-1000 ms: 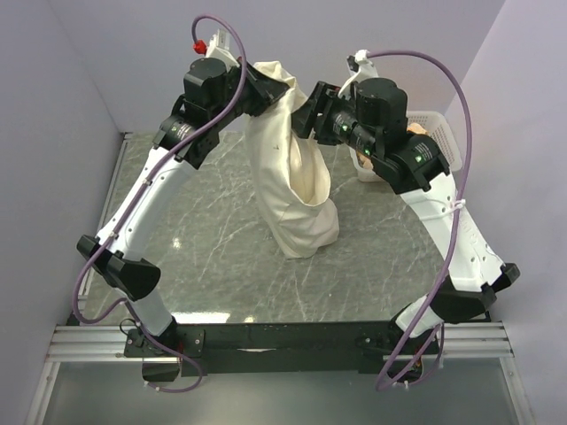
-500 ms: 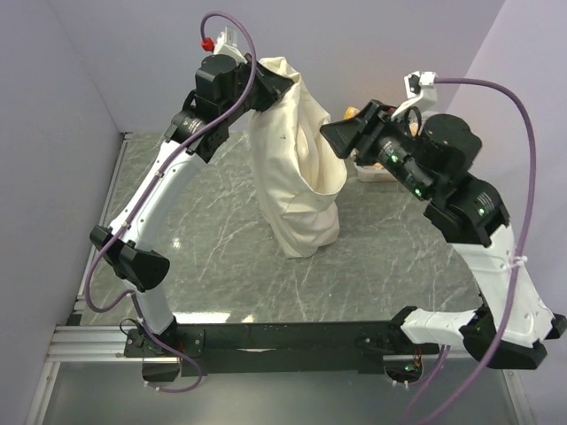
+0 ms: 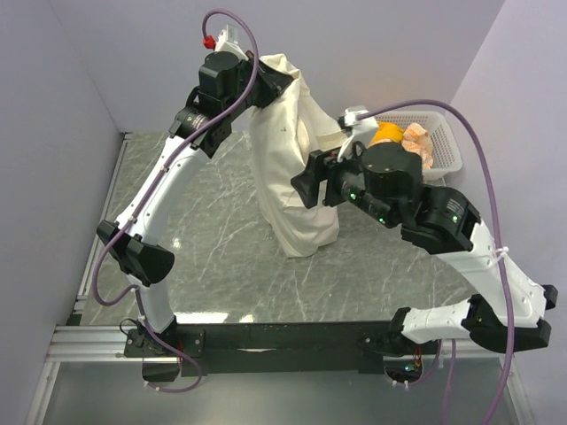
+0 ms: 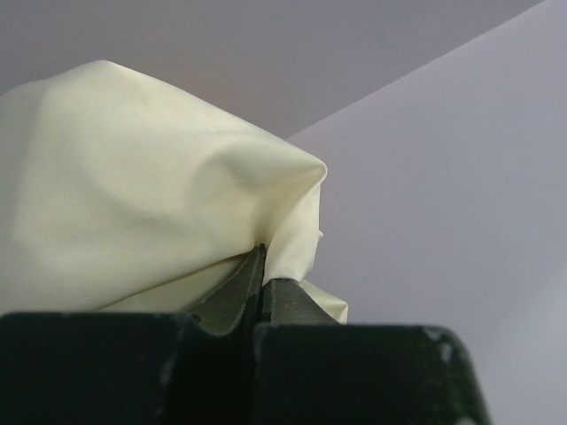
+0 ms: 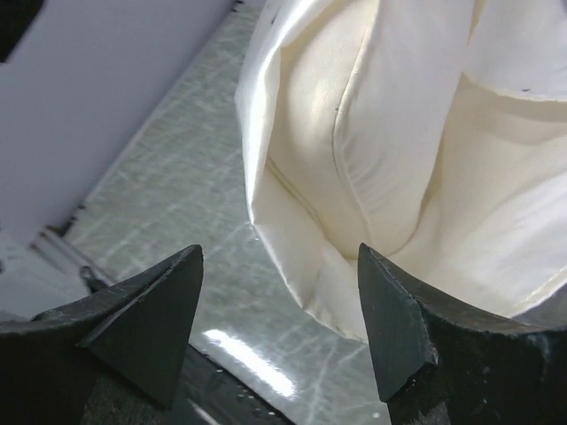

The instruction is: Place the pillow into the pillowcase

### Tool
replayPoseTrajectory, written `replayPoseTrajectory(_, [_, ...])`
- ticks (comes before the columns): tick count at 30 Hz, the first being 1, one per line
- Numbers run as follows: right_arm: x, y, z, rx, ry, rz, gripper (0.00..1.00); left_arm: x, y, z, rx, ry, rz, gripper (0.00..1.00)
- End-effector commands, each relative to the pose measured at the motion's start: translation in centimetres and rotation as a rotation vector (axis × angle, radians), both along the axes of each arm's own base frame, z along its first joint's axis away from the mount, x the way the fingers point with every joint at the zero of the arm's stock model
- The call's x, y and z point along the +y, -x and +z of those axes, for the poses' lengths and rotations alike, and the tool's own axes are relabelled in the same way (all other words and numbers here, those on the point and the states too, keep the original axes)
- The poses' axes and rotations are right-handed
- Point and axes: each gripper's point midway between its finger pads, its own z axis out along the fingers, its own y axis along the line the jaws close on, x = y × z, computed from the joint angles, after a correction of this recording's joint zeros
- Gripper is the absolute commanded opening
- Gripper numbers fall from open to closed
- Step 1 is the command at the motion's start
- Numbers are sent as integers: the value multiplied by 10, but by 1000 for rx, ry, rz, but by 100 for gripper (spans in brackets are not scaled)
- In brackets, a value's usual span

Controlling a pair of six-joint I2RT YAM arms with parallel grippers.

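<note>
The pillowcase (image 3: 276,142), a limp cream sack, hangs from its top corner down to the grey marble table (image 3: 204,248), where its lower end (image 3: 310,232) rests. My left gripper (image 3: 270,86) is high up and shut on that top corner (image 4: 288,235). My right gripper (image 3: 299,189) stands open beside the sack's upper right side, with nothing between its fingers (image 5: 394,332). In the right wrist view a plumper cream panel with a stitched seam, apparently the pillow (image 5: 390,142), sits among the folds (image 5: 292,239). The two cream surfaces are hard to tell apart.
A white slotted basket (image 3: 447,146) at the back right holds an orange thing (image 3: 387,133) and a peach one (image 3: 416,142). Lilac walls close in on the left, back and right. A black rail (image 3: 283,336) runs along the near edge.
My right gripper left the top of the cloth, swung out to the right, then came back in beside the sack's upper part. My left gripper stayed shut and moved slightly.
</note>
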Motion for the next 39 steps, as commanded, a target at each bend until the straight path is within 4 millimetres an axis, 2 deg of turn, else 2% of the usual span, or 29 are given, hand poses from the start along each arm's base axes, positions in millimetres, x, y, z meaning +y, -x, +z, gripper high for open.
replayPoseTrajectory(1, [-13, -17, -7, -40, 147, -119, 77, -1, -6, -17, 36, -40, 0, 1])
replayPoseTrajectory(4, [-16, -29, -13, -42, 222, -185, 71, 6, -5, -9, 20, -32, 6, 1])
replayPoseTrajectory(5, [-17, -31, -6, -53, 215, -195, 58, 10, -6, -5, 16, -27, 10, 1])
replayPoseTrajectory(7, [-11, -34, -9, -45, 264, -180, 44, 17, -4, 5, -7, -14, 15, 1])
replayPoseTrajectory(8, [-16, -35, 11, -69, 233, -201, 16, 22, -6, 8, -12, -7, 17, 1])
replayPoseTrajectory(9, [-22, -43, 5, -62, 300, -263, 5, 27, -3, 16, -28, 1, 17, 1])
replayPoseTrajectory(10, [-30, -46, 13, -77, 309, -307, 0, 31, -3, 21, -43, 9, 20, 1])
replayPoseTrajectory(11, [-44, -44, 48, -125, 232, -355, 0, 41, -4, 28, -58, 14, 34, 1])
replayPoseTrajectory(12, [-60, -50, 63, -157, 228, -450, 0, 49, 3, 43, -91, 32, 37, 1])
replayPoseTrajectory(13, [-70, -48, 84, -197, 191, -474, 0, 55, 4, 45, -102, 37, 43, 1])
replayPoseTrajectory(14, [-90, -38, 129, -266, 23, -504, 0, 70, 4, 59, -142, 60, 71, 1])
replayPoseTrajectory(15, [-102, -32, 148, -306, -46, -517, 0, 82, 15, 77, -181, 81, 91, 1])
replayPoseTrajectory(16, [-118, -27, 165, -349, -97, -549, 0, 91, 17, 84, -200, 91, 109, 1])
replayPoseTrajectory(17, [-134, -16, 172, -377, -155, -543, 0, 105, 20, 99, -248, 108, 135, 1])
replayPoseTrajectory(18, [-139, -8, 201, -430, -316, -525, 0, 119, 30, 116, -287, 127, 167, 1])
replayPoseTrajectory(19, [-135, 2, 214, -461, -393, -446, 0, 126, 34, 124, -311, 136, 182, 1])
replayPoseTrajectory(20, [-141, 11, 220, -483, -441, -416, 0, 137, 38, 134, -341, 145, 205, 1])
replayPoseTrajectory(21, [-141, 16, 233, -510, -501, -391, 0, 145, 47, 151, -394, 162, 217, 1])
replayPoseTrajectory(24, [-130, 24, 253, -547, -545, -310, 0, 170, 55, 178, -460, 188, 256, 1])
replayPoseTrajectory(25, [-127, 25, 257, -550, -558, -290, 0, 177, 64, 195, -499, 203, 254, 1])
replayPoseTrajectory(26, [-120, 27, 265, -562, -581, -257, 0, 196, 57, 199, -502, 217, 285, 1])
replayPoseTrajectory(27, [-117, 28, 268, -564, -586, -244, 0, 203, 57, 205, -513, 227, 286, 1])
replayPoseTrajectory(28, [-123, 33, 278, -577, -619, -236, 0, 213, 64, 219, -546, 246, 289, 1])
replayPoseTrajectory(30, [-115, 28, 279, -577, -619, -238, 0, 230, 57, 221, -545, 268, 285, 1])
replayPoseTrajectory(31, [-103, 23, 272, -573, -593, -229, 0, 234, 60, 228, -566, 275, 281, 1])
replayPoseTrajectory(32, [-104, 25, 273, -582, -605, -222, 0, 238, 61, 229, -569, 282, 269, 1])
replayPoseTrajectory(37, [-76, 35, 288, -605, -678, -100, 0, 283, 66, 239, -628, 301, 328, 1])
replayPoseTrajectory(38, [-65, 34, 290, -613, -678, -80, 0, 298, 76, 251, -682, 331, 334, 1])
replayPoseTrajectory(39, [-63, 37, 293, -639, -665, -67, 0, 301, 77, 251, -688, 334, 316, 1])
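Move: The loose rim of the pillowcase mouth is right at my open right hand, about 4 cm ahead of it, level sideways and some 2 cm lower. From that hand, the corner I already pinch in my left is roughly 21 cm ahead, 4 cm left and 4 cm higher, while the bulky body of the case hangs some 8 cm ahead, about 25 cm below. From my left hand the loose rim is around 17 cm back, 4 cm right and 6 cm lower. I slip my open right hand about 4 cm forward and slightly down onto the rim, rolling a little, and pinch it shut. Then I hoist it roughly 20 cm, drawing back and swinging right before coming back left. My left hand keeps its corner and sweeps about 20 cm left and 20 cm up, also drawing back; both hands' fingers tip upward. ##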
